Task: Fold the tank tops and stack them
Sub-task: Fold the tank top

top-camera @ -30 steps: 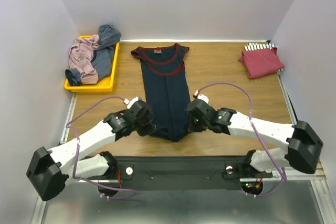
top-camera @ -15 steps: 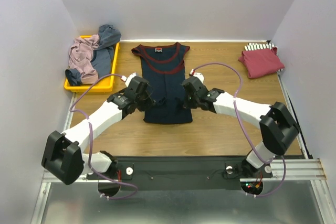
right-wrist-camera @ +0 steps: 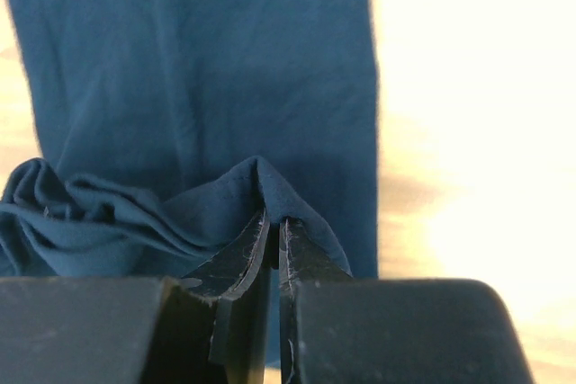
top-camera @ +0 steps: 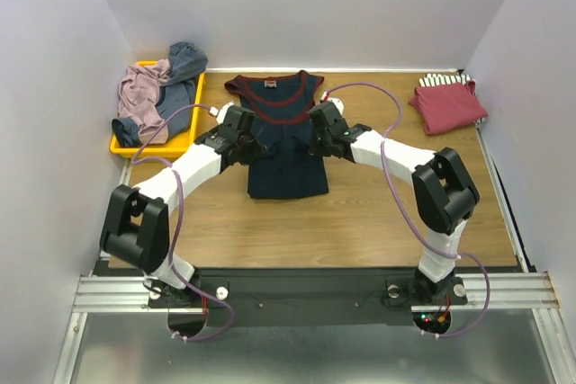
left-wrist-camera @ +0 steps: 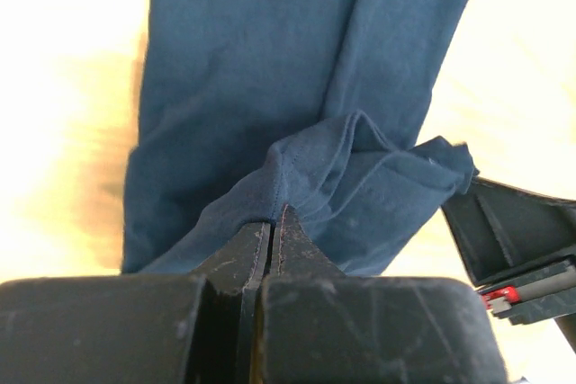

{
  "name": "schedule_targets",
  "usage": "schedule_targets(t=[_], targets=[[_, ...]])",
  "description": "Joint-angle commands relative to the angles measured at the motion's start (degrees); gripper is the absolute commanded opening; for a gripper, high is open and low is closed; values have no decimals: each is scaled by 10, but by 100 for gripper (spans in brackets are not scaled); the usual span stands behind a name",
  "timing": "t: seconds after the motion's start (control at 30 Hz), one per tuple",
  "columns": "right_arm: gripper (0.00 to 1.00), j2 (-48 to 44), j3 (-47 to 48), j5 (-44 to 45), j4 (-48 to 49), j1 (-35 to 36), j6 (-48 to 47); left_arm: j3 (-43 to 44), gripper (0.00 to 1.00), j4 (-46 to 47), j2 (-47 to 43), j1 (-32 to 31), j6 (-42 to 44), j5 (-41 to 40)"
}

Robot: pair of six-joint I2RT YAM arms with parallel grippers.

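A navy tank top with maroon trim (top-camera: 286, 164) lies in the middle of the table, its lower half doubled up toward the neckline. My left gripper (top-camera: 249, 138) is shut on the hem at the left side; the pinched navy cloth (left-wrist-camera: 297, 177) rises from its tips (left-wrist-camera: 272, 222). On the right side my right gripper (top-camera: 317, 135) is shut on the other hem corner, with cloth (right-wrist-camera: 180, 87) draped over its tips (right-wrist-camera: 273, 220). A dark red tank top (top-camera: 447, 105) lies folded on a striped one (top-camera: 438, 80) at the far right. Mauve (top-camera: 139, 96) and grey-blue (top-camera: 184, 65) tank tops are heaped in the tray.
The yellow plastic tray (top-camera: 155, 146) stands at the far left by the wall. White walls close in the left, back and right sides. Bare wooden table (top-camera: 360, 213) lies in front of the navy top. A metal rail (top-camera: 297, 290) carries both arm bases.
Both grippers have carried the navy top's hem away from the near edge toward the neckline, folding the lower half over the upper. Both arms are stretched further out.
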Motion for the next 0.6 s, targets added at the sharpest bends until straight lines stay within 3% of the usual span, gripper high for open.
schedule_targets(t=[0.0,0.33,0.57], targets=[[1,23,53,-5,28,-28,-19,50,0,29,38,22,20,10],[0,95,132,-26,29,-50,-29,138,0,31,126,58,37,30],[0,74,116,-55,28,-52,-24,123,0,36,108,59,36,61]])
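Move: Roughly 9 cm ahead of the left hand and 5 cm to its right, some 8 cm below, lies the lower dip of the navy tank top's neckline; from the right hand it is about 9 cm ahead, 9 cm left and 8 cm down. The lower fold edge crosses the table about 13 cm behind both hands, its middle 7 cm right of the left hand. Some 30 cm left of the left hand and 11 cm farther out sits the yellow bin. Carrying the pinched hem forward together over the lower half of the tank top, both hands head for the neckline, the left about 7 cm and the right about 6 cm, easing to a stop there. Fingers keep their hold, wrists hardly turn, and the cloth stays slung between the hands just above the layer underneath. ##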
